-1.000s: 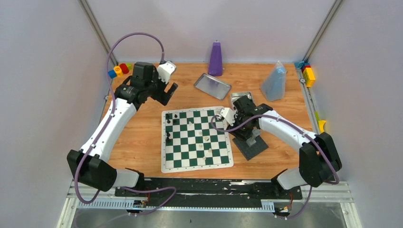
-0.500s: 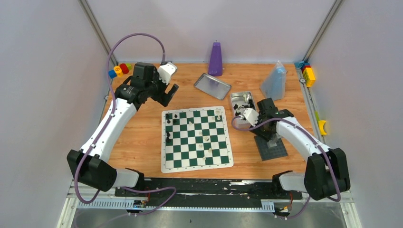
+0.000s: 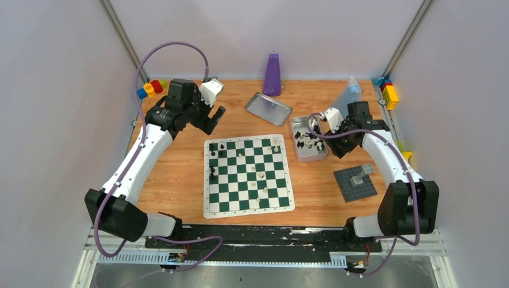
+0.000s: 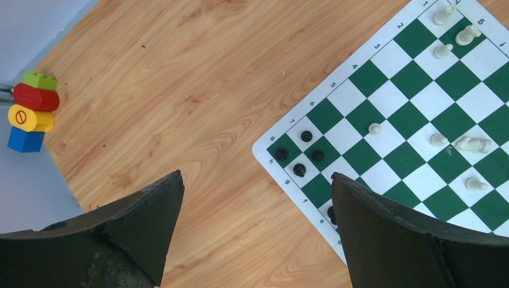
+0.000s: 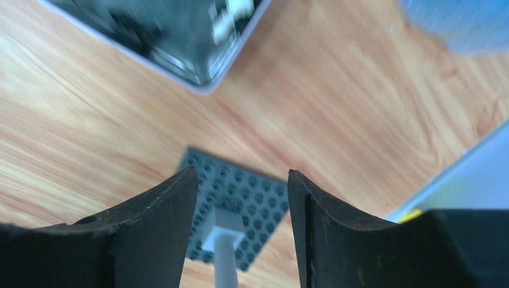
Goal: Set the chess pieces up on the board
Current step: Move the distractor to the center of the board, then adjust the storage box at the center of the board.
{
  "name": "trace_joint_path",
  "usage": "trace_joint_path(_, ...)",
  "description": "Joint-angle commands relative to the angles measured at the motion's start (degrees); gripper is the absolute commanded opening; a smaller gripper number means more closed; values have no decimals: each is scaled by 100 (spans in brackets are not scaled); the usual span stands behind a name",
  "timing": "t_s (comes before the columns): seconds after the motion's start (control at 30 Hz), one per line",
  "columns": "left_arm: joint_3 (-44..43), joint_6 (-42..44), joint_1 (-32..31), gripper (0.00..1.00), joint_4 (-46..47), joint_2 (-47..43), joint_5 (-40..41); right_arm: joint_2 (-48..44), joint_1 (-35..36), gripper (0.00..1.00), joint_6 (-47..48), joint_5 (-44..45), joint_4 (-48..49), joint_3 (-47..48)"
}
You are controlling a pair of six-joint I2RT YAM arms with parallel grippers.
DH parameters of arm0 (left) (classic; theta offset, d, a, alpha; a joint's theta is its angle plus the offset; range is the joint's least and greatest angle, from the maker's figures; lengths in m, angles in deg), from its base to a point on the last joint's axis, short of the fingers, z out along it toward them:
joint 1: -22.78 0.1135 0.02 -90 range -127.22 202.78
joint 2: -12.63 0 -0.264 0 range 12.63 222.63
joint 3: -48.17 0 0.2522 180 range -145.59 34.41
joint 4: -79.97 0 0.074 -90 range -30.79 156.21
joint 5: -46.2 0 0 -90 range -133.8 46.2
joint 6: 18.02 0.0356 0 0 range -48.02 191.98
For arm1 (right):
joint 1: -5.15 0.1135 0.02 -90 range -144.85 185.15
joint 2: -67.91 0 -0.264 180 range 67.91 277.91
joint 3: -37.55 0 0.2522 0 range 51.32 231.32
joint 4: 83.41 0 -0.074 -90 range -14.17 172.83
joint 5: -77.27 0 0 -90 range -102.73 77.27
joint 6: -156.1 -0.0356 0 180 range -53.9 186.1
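The green-and-white board (image 3: 223, 207) lies mid-table. Black chess pieces (image 3: 213, 149) stand at its far left, and cream ones (image 3: 262, 174) are scattered on its right half, one lying on its side. More pieces fill a small metal tin (image 3: 293, 129) right of the board. My left gripper (image 3: 211, 115) hovers open behind the board's far left corner. In the left wrist view it (image 4: 255, 177) is empty over bare wood, with black pieces (image 4: 300, 153) just ahead. My right gripper (image 3: 341, 143) hangs open and empty beside the tin. Between its fingertips (image 5: 240, 174) only the baseplate below shows.
A grey studded baseplate (image 3: 348, 187) with a pale post lies at the near right, also in the right wrist view (image 5: 252, 192). A silver tray (image 3: 268, 108), purple cone (image 3: 272, 75) and blue bag (image 3: 347, 102) line the back. Coloured blocks (image 3: 150, 89) sit far left.
My right gripper swung from the board's far right corner back to the tin, and its jaws widened. A cream piece stands where it was. The baseplate slid right. The left arm held still.
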Motion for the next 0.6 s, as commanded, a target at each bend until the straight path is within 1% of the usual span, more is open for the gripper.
trace_joint_path(0.0, -107, 59, 7, 100, 173, 65, -23, 199, 0, 58, -1085, -1742, 160, 803)
trace_joint_path(0.1, 76, 103, 7, 100, 317, 157, -186, 404, 18, 59, -1764, -2324, 547, 1007)
trace_joint_path(0.27, 470, 208, 3, 100, 585, 202, -646, 812, 72, 59, -2352, -2576, 1216, 1170)
trace_joint_path(0.43, 714, 200, -6, 100, 705, 263, -1102, 1261, 270, 56, -2320, -2539, 1243, 1258)
trace_joint_path(0.57, 733, 110, -11, 100, 802, 340, -1179, 1535, 442, 50, -2278, -2320, 1360, 1194)
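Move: The grey box of chess pieces is centred about 16 cm left of the empty right hand, 7 cm farther out and some 8 cm below. The grey plate with the post lies 8 cm back, no real distance sideways; the blue bag is about 16 cm ahead and 4 cm left. From the open left hand, the board's middle is 13 cm back, 14 cm right and about 24 cm down, while the box is 33 cm right and 1 cm ahead. The right hand leaves the grey plate and arcs some 10 cm left and 6 to 7 cm forward to the box of pieces, climbing about 4 cm and then sinking 3, while the wrist rolls some 30 degrees so the fingers swing out to the left, still about half open. Meanwhile the left hand, wide open, sinks about 6 cm towards the board's far left part with a small drift to the right, its fingers tipping slightly farther down. ##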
